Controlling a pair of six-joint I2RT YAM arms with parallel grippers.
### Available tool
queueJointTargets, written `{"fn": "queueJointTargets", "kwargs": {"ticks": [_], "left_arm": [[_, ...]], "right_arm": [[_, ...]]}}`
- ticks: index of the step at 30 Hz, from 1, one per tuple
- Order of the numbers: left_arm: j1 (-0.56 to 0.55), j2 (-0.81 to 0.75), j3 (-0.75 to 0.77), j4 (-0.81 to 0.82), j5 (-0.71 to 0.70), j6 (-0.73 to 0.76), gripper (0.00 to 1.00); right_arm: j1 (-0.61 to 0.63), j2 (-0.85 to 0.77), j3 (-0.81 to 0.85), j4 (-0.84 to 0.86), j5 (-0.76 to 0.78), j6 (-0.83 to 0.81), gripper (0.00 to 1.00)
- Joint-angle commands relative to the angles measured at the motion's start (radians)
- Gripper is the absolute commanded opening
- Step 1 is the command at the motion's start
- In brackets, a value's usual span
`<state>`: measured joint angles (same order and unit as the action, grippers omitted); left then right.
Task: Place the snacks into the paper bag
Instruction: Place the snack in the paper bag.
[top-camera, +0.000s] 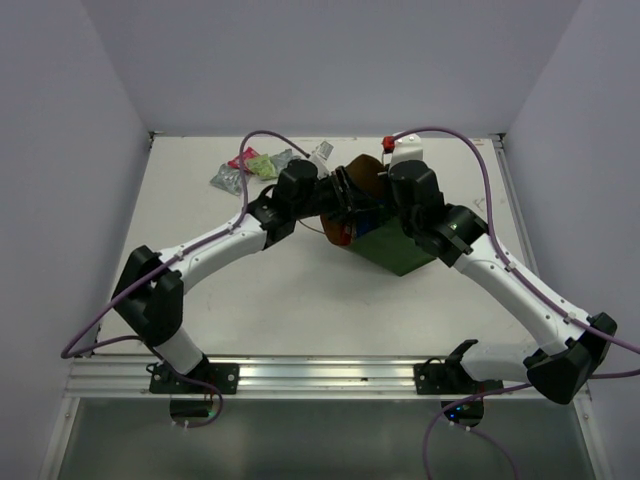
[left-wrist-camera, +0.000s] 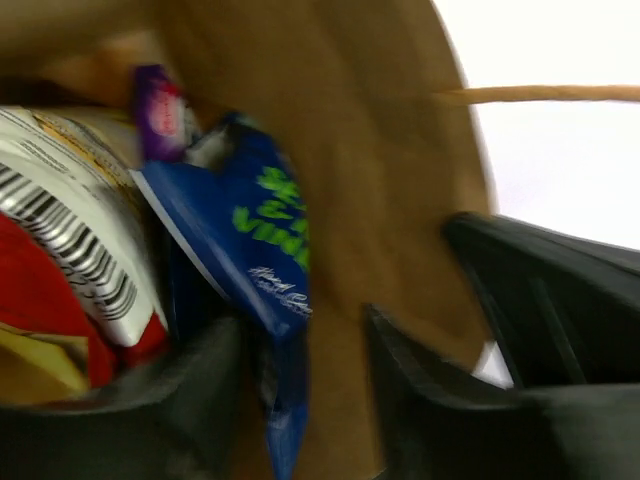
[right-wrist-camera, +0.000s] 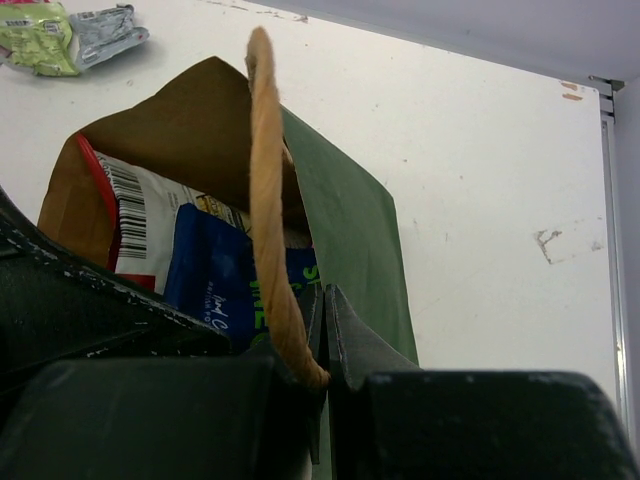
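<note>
The dark green paper bag stands tilted at mid table, its brown inside facing my left wrist camera. My left gripper is at the bag's mouth. Its jaws are open, with the lower corner of a blue packet hanging loose between them. Inside the bag lie the white-red chip bag and a purple packet. My right gripper is shut on the bag's green rim, beside the tan loop handle.
Green, pink and silver-grey packets lie on the table at the back left of the bag. A white and red camera mount sits on my right arm's wrist.
</note>
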<state>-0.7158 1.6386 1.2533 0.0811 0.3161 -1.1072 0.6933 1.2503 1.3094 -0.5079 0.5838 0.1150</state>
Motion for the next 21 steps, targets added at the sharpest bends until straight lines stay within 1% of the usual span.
{"fn": "queueJointTargets", "kwargs": {"ticks": [1,5,6,9,11,12,14,15,19,21], "left_arm": [[-0.001,-0.072,0.099,-0.213,-0.141,0.171,0.62],[-0.001,-0.106,0.214,-0.360,-0.202,0.257,0.82],[-0.001,-0.106,0.239,-0.385,-0.215,0.257,0.82],[-0.001,-0.152,0.337,-0.486,-0.281,0.343,0.89],[-0.001,-0.169,0.408,-0.541,-0.348,0.378,0.90],[-0.002,-0.180,0.429,-0.605,-0.373,0.409,0.90],[-0.001,-0.183,0.486,-0.677,-0.448,0.431,0.90],[-0.001,-0.187,0.495,-0.742,-0.472,0.438,0.90],[0.001,-0.215,0.469,-0.852,-0.578,0.463,0.90],[0.001,-0.217,0.457,-0.903,-0.584,0.480,0.89]], "right_arm": [[-0.001,-0.031,0.048,0.062,0.011,0.006,0.00],[-0.002,-0.031,0.051,0.062,0.011,0.003,0.00],[-0.002,-0.031,0.051,0.062,0.011,0.003,0.00],[0.000,-0.031,0.051,0.062,0.011,0.003,0.00],[-0.001,-0.031,0.053,0.058,0.008,0.006,0.00],[-0.002,-0.031,0.054,0.058,0.007,0.006,0.00],[0.000,-0.028,0.054,0.057,0.007,0.006,0.00],[-0.001,-0.028,0.056,0.057,0.007,0.008,0.00],[-0.002,-0.026,0.062,0.049,0.005,0.006,0.00],[-0.001,-0.025,0.067,0.046,0.005,0.006,0.00]]}}
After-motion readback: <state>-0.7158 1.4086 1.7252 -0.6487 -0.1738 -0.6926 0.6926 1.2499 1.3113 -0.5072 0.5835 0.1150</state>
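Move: The blue snack packet in the bag mouth lies just off the left fingers, about 4 cm ahead, 3 cm right and 7 cm below the left hand; the paper bag's middle is some 3 cm ahead, 7 cm right and 13 cm down. The green snack left on the table lies roughly 30 cm ahead, 28 cm left and 23 cm below. From the right hand the blue packet is about 2 cm ahead, 5 cm left and 12 cm lower. The left hand opens wide and backs out of the bag, some 14 cm up and 12 cm left. ##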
